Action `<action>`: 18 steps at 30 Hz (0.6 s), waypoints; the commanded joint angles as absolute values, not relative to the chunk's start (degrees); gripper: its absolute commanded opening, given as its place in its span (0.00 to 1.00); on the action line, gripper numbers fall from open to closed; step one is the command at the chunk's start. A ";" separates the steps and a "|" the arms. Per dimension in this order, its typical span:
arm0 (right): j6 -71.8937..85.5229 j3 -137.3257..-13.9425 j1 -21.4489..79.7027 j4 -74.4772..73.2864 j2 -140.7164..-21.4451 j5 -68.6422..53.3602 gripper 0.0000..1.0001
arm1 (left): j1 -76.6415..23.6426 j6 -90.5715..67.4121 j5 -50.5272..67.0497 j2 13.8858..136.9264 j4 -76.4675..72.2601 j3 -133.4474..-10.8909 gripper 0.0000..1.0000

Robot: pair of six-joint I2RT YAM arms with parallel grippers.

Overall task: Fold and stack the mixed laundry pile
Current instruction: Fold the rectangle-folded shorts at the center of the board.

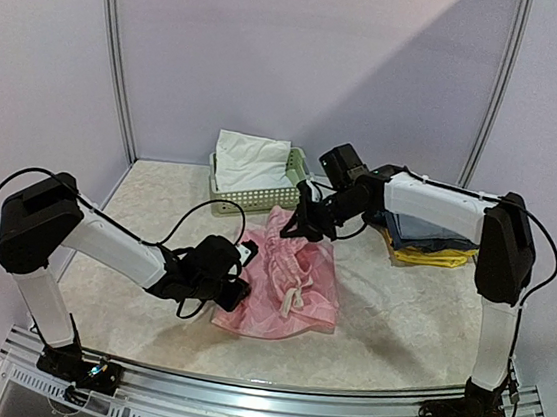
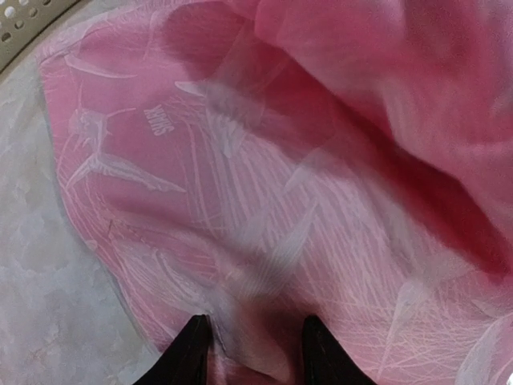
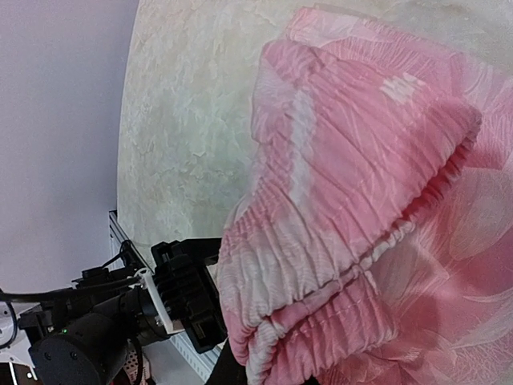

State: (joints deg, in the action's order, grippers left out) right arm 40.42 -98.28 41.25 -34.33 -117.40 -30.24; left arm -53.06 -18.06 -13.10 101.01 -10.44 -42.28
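Note:
The thin pink piece (image 1: 288,282) lies spread on the table, its white drawstring (image 1: 294,296) on top. My right gripper (image 1: 307,222) is shut on its far edge and holds that edge lifted. In the right wrist view the gathered waistband (image 3: 337,241) bunches over the jaws. My left gripper (image 1: 240,280) sits low at the pink piece's left edge. It is part shut, with a fold of the pink cloth (image 2: 256,321) between its dark fingertips (image 2: 192,353). The white piece (image 1: 249,157) lies in the basket.
A pale green lattice basket (image 1: 259,199) stands at the back, just beyond the pink piece. Folded dark blue and yellow clothes (image 1: 426,240) lie at the right under the right arm. White walls close in the back and sides.

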 commanded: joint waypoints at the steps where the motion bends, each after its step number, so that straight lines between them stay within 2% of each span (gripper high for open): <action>1: 44.29 -99.24 41.64 -27.92 -120.29 -32.83 0.00 | -52.21 -18.66 -11.90 101.89 -9.80 -41.96 0.40; 7: 47.44 -98.59 41.66 -23.09 -123.60 -34.27 0.00 | -52.21 -18.67 -12.10 99.50 -9.38 -40.94 0.41; 9: 48.05 -98.57 41.66 -22.29 -124.86 -34.63 0.03 | -52.21 -18.92 -12.48 97.79 -8.67 -40.35 0.41; 18: 49.66 -96.94 41.66 -18.44 -127.63 -38.09 0.46 | -52.21 -18.49 -17.66 79.83 1.54 -36.25 0.46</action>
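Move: Over the middle of the shorts, the right hand holds the gathered waistband; the left half of the shorts, where it is to be laid, lies about 11 cm left, 4 cm ahead and 13 cm below. The basket's middle is some 34 cm ahead and 7 cm left, the clothes stack about 21 cm ahead and 33 cm right, both roughly 10 cm lower. From the left hand, low at the near-left edge, that half is about 10 cm ahead, 1 cm right, level. Lowering the waistband about 5 cm and carrying it some 3 cm left over the shorts' left half, the right hand tilts slightly and, near the end, opens its fingers around the cloth to release it. The left fingertips first keep resting on the near-left edge, then lift off about 4 cm and draw left and slightly back, still part open. ##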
